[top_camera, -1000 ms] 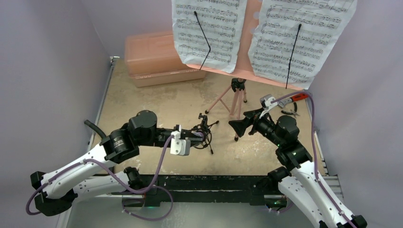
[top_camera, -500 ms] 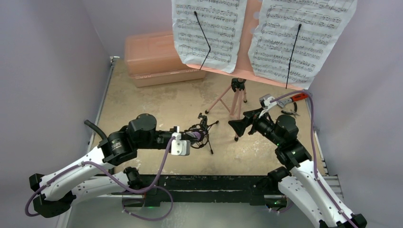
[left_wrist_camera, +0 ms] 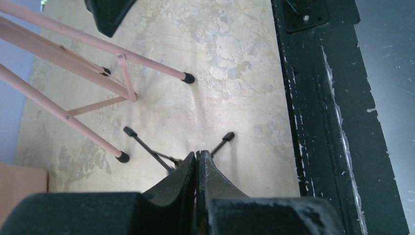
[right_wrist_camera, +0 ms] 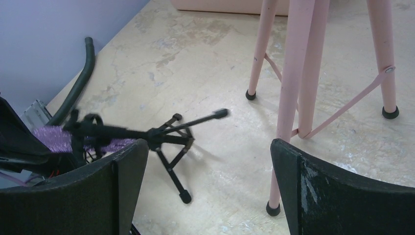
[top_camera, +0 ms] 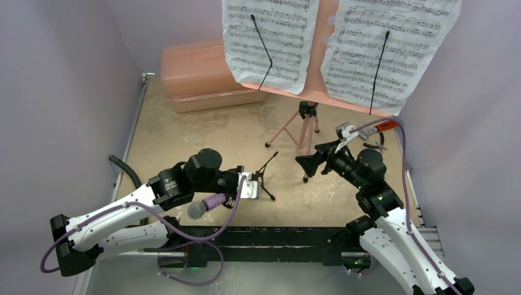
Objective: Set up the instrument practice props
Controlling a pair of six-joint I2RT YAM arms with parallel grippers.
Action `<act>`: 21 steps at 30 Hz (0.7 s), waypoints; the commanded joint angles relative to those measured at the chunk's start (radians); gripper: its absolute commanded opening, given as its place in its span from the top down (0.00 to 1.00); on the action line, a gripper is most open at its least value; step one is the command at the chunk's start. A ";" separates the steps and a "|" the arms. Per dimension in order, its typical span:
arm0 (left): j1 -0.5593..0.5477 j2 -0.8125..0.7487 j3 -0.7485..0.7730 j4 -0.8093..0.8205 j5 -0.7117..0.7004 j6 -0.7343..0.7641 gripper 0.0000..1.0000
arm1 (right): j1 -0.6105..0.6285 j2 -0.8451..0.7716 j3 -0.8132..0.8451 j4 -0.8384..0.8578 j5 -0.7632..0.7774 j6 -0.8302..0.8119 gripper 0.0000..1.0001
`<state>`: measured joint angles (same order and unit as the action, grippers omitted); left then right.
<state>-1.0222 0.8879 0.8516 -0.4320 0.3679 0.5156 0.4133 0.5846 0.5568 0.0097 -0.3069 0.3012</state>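
Note:
The pink music stand (top_camera: 305,126) stands at the back on tripod legs (right_wrist_camera: 293,73), holding two white sheet-music pages (top_camera: 270,40). The small black mic stand (top_camera: 264,175) is tipped over, its legs (left_wrist_camera: 222,141) just past my left gripper (left_wrist_camera: 197,156). That gripper (top_camera: 255,181) is shut on the stand's thin stem. The purple glitter microphone (top_camera: 206,204) sits in the stand's clip and points toward the near edge; it also shows in the right wrist view (right_wrist_camera: 51,137). My right gripper (right_wrist_camera: 209,147) hangs open beside the pink legs, facing the mic stand (right_wrist_camera: 166,129).
A salmon-pink lidded case (top_camera: 209,74) sits at the back left. A red-handled tool (top_camera: 386,125) lies at the right wall. A black hose (top_camera: 120,167) curves along the left side. The black rail (top_camera: 270,236) runs along the near edge.
My left gripper has closed and rolled, tipping the mic stand over. The purple microphone has swung from above the stand down toward the near edge. The right arm has not moved.

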 commanded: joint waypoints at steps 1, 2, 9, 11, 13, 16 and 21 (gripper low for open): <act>0.002 -0.015 0.009 0.098 0.029 -0.009 0.98 | 0.000 -0.018 0.036 0.008 -0.011 -0.013 0.02; 0.002 -0.020 0.009 0.110 0.028 -0.013 0.98 | 0.000 -0.021 0.034 0.006 -0.011 -0.014 0.02; 0.002 -0.067 0.011 0.143 -0.045 -0.084 0.89 | 0.000 -0.025 0.025 0.021 -0.009 -0.008 0.02; 0.001 -0.083 0.012 0.123 -0.083 -0.115 0.84 | 0.000 -0.022 0.025 0.027 -0.010 -0.005 0.02; 0.002 -0.104 0.014 0.081 -0.140 -0.164 0.76 | 0.000 -0.019 0.027 0.026 -0.012 -0.006 0.02; 0.002 -0.129 0.044 -0.013 -0.250 -0.270 0.66 | -0.001 -0.020 0.024 0.026 -0.012 -0.010 0.02; 0.002 -0.127 0.118 -0.208 -0.409 -0.523 0.49 | -0.001 -0.020 0.011 0.030 -0.018 0.001 0.02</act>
<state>-1.0222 0.7635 0.8864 -0.4839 0.1242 0.2382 0.4133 0.5690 0.5568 0.0044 -0.3069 0.3016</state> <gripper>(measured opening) 0.477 0.976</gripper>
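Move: The microphone, caught in its small black stand, is toppling beside my shut left fingers: its middle is about 14 cm to the left, 8 cm back and roughly 10 cm below my left hand. The legs of the mic stand are some 3 cm to my left hand's right, level with it and about 17 cm down. The music stand's near foot is 17 cm to the right, straight across, 20 cm down. From my right hand the microphone is about 30 cm left, 12 cm back and 14 cm lower. My left hand backs off upward from the tipping microphone and stand, rising about 4 cm with the fingers at first still shut. Then the fingers spread to around half open, gripping nothing, while the hand swings some 4 cm left and slightly forward and the wrist turns about 20 degrees counter-clockwise. ##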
